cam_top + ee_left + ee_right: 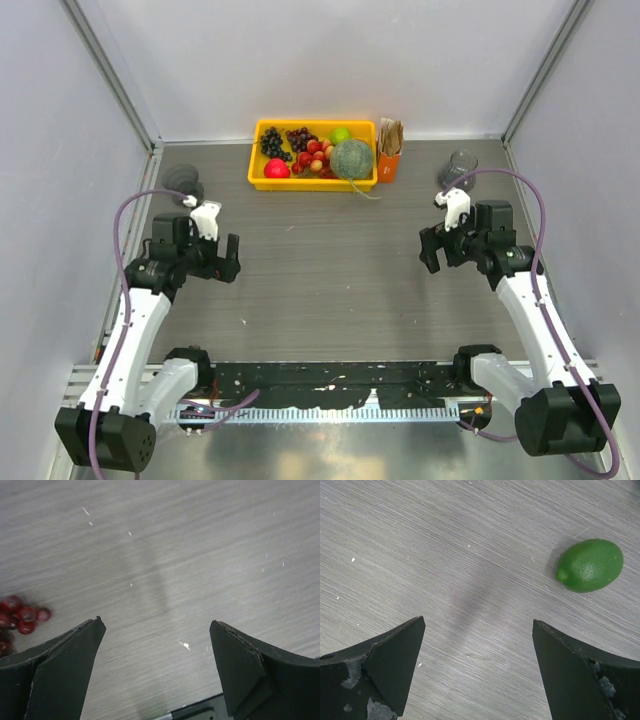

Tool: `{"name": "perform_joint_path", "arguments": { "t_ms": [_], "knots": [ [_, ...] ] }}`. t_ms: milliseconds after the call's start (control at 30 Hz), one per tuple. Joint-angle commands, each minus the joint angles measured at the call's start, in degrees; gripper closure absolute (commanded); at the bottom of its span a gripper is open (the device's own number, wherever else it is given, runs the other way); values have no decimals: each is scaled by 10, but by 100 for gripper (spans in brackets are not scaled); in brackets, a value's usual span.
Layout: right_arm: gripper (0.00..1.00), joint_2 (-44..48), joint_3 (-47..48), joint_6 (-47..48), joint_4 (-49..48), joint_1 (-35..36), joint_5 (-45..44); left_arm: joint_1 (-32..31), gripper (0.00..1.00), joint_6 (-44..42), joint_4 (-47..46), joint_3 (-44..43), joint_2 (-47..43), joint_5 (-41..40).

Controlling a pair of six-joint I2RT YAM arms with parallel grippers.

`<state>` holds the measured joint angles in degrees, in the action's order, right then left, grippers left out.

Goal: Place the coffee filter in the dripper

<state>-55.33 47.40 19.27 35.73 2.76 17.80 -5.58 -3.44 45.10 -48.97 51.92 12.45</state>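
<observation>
No single loose coffee filter shows in any view. The dripper, a smoky-grey translucent cup, stands at the back left, just behind my left wrist. My left gripper is open and empty over bare table, right of the dripper. In the left wrist view the left gripper has its jaws wide apart with only table between them. My right gripper is open and empty at the right. In the right wrist view the right gripper also has only table between its jaws.
A yellow tray at the back centre holds a green melon, grapes and other fruit. An orange box with a bundle of brown papers stands right of it. A clear glass vessel stands behind my right wrist. Red berries and a lime show in the wrist views.
</observation>
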Motion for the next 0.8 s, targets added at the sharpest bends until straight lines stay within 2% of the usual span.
{"name": "perform_joint_path", "arguments": {
  "t_ms": [0, 100, 300, 433, 767],
  "knots": [
    [5, -16, 75, 16, 10, -6, 5, 0, 0, 37, -85, -41, -38, -26],
    [5, -53, 133, 29, 27, -35, 10, 0, 1, 18, -112, -54, -52, -23],
    [5, -177, 273, 50, 47, -105, 42, 0, 1, -18, -54, -134, 1, 31],
    [5, -275, 372, 60, 46, -141, 58, 0, 1, -17, -64, -134, 14, 50],
    [2, -516, 544, 64, 43, -153, 15, -1, 1, -1, -93, -122, 34, 73]
  ]
}}
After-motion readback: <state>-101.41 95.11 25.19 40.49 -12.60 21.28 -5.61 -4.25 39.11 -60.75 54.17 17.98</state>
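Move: The glass jug stands about 31 cm ahead of the right hand, 12 cm to its right and 10 cm lower; the green lime lies some 16 cm ahead and 10 cm right, the orange filter box 36 cm ahead and 6 cm left. The dripper is about 31 cm ahead of the left hand and 17 cm left, 10 cm lower, with red grapes 4 cm ahead and 15 cm left on the table. The glass jug is what the right hand heads for, swinging about 19 cm forward and 11 cm right, open and empty, over the lime; it rises some 9 cm on the way, then sinks back by half. The left hand, also open, lifts roughly 10 cm and eases 4 cm forward, its fingers tipping up some 15 degrees. ##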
